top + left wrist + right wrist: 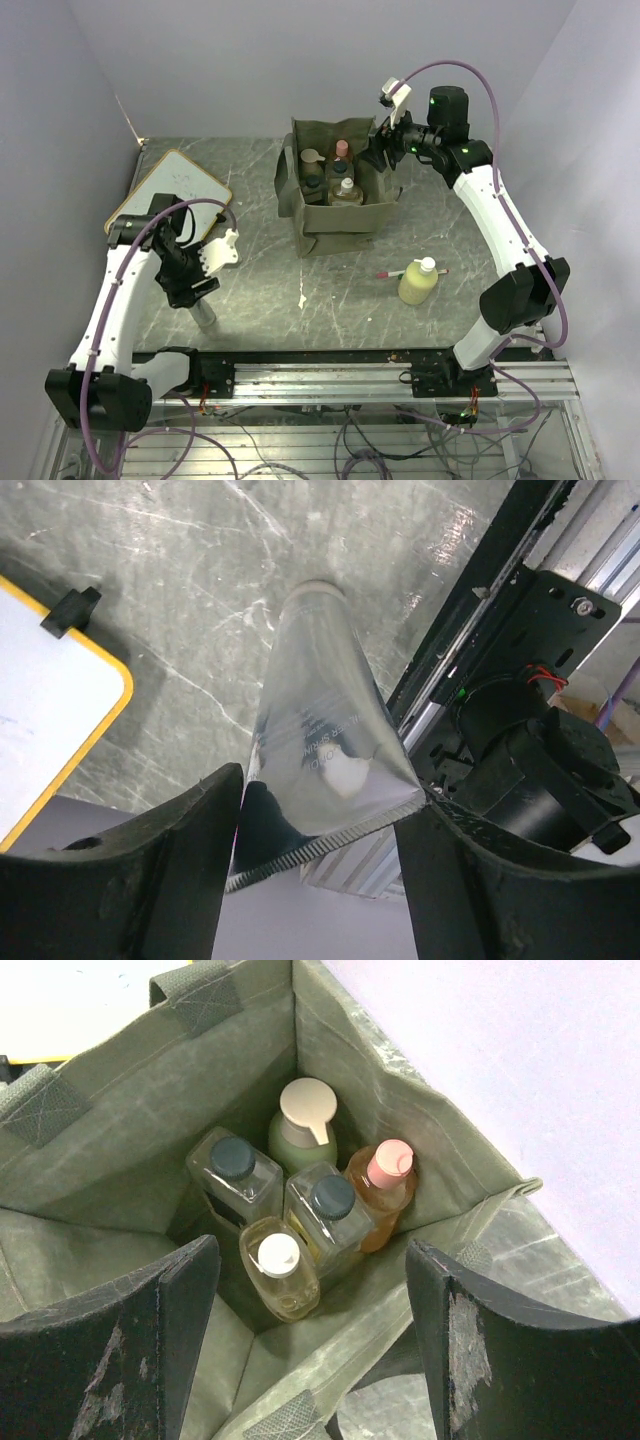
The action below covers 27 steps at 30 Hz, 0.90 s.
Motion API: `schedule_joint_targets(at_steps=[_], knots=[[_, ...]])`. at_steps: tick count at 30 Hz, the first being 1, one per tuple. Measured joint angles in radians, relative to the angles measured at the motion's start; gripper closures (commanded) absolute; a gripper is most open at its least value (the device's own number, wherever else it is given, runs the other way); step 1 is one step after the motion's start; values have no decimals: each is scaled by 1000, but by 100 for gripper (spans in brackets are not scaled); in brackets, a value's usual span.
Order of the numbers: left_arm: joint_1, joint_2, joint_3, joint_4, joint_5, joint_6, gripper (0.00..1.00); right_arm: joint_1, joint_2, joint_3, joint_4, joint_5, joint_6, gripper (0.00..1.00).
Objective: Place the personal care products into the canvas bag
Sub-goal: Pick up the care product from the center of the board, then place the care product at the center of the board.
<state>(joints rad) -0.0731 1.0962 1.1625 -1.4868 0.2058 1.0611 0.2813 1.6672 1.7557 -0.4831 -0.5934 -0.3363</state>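
Observation:
A grey tube (318, 710) stands cap-down on the table near the front rail, also visible in the top view as the grey tube (205, 316). My left gripper (330, 800) has both fingers against the ends of its crimped top edge. The olive canvas bag (300, 205) stands at the middle back. Inside the bag (120, 1170) are a green bottle with a beige cap (303, 1120), an orange bottle (385, 1175), two clear square bottles (232, 1165) and a yellow bottle (280, 1265). My right gripper (308, 1255) hangs open above them, holding nothing. A yellow-green bottle (418, 282) stands on the table.
A yellow-framed whiteboard (175, 185) lies at the back left, close to my left arm. A pen (395, 272) lies beside the yellow-green bottle. The aluminium rail (560, 540) with the arm bases runs along the near edge, just in front of the tube.

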Motion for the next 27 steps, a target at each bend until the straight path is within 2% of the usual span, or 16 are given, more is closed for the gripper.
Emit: schedule_joint_targets(at_steps=[3,7,14,18,27], knots=[[0,21,-16,5,8,8,46,0,0,0,0,4,0,25],[0,24,-32,26,35,-3,72,0,0,0,0,13,1,25],[1,11,-32,52,95,-60,93,0,17,12,-8,18,3,25],[2,22,16,65,156,-112,93,0,29,15,-11,26,3,25],[-15,162,269,195,241,-278,93,0,31,15,-12,60,-11,25]])
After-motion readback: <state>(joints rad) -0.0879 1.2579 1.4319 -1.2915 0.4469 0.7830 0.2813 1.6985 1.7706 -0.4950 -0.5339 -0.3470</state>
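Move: The left hand's open fingers already straddle the crimped top of the silver tube, the care product standing on its cap; its middle is about 5 cm below this hand, 1 cm to the right and level with it fore and aft. The whiteboard lies some 32 cm ahead and 15 cm left, 12 cm lower; the canvas bag roughly 28 cm ahead and 34 cm right. From the right hand the tube is about 28 cm back, 40 cm left and 21 cm below. The left fingers close on the upper end of the silver tube and pinch it from both sides while the hand sinks about 1 cm. Keeping the pinch, the hand then speeds up forward, up and to the right towards the canvas bag, ending some 12 cm from where it began, with the fingertips swinging out to the right and a little forward by about 25 degrees. ##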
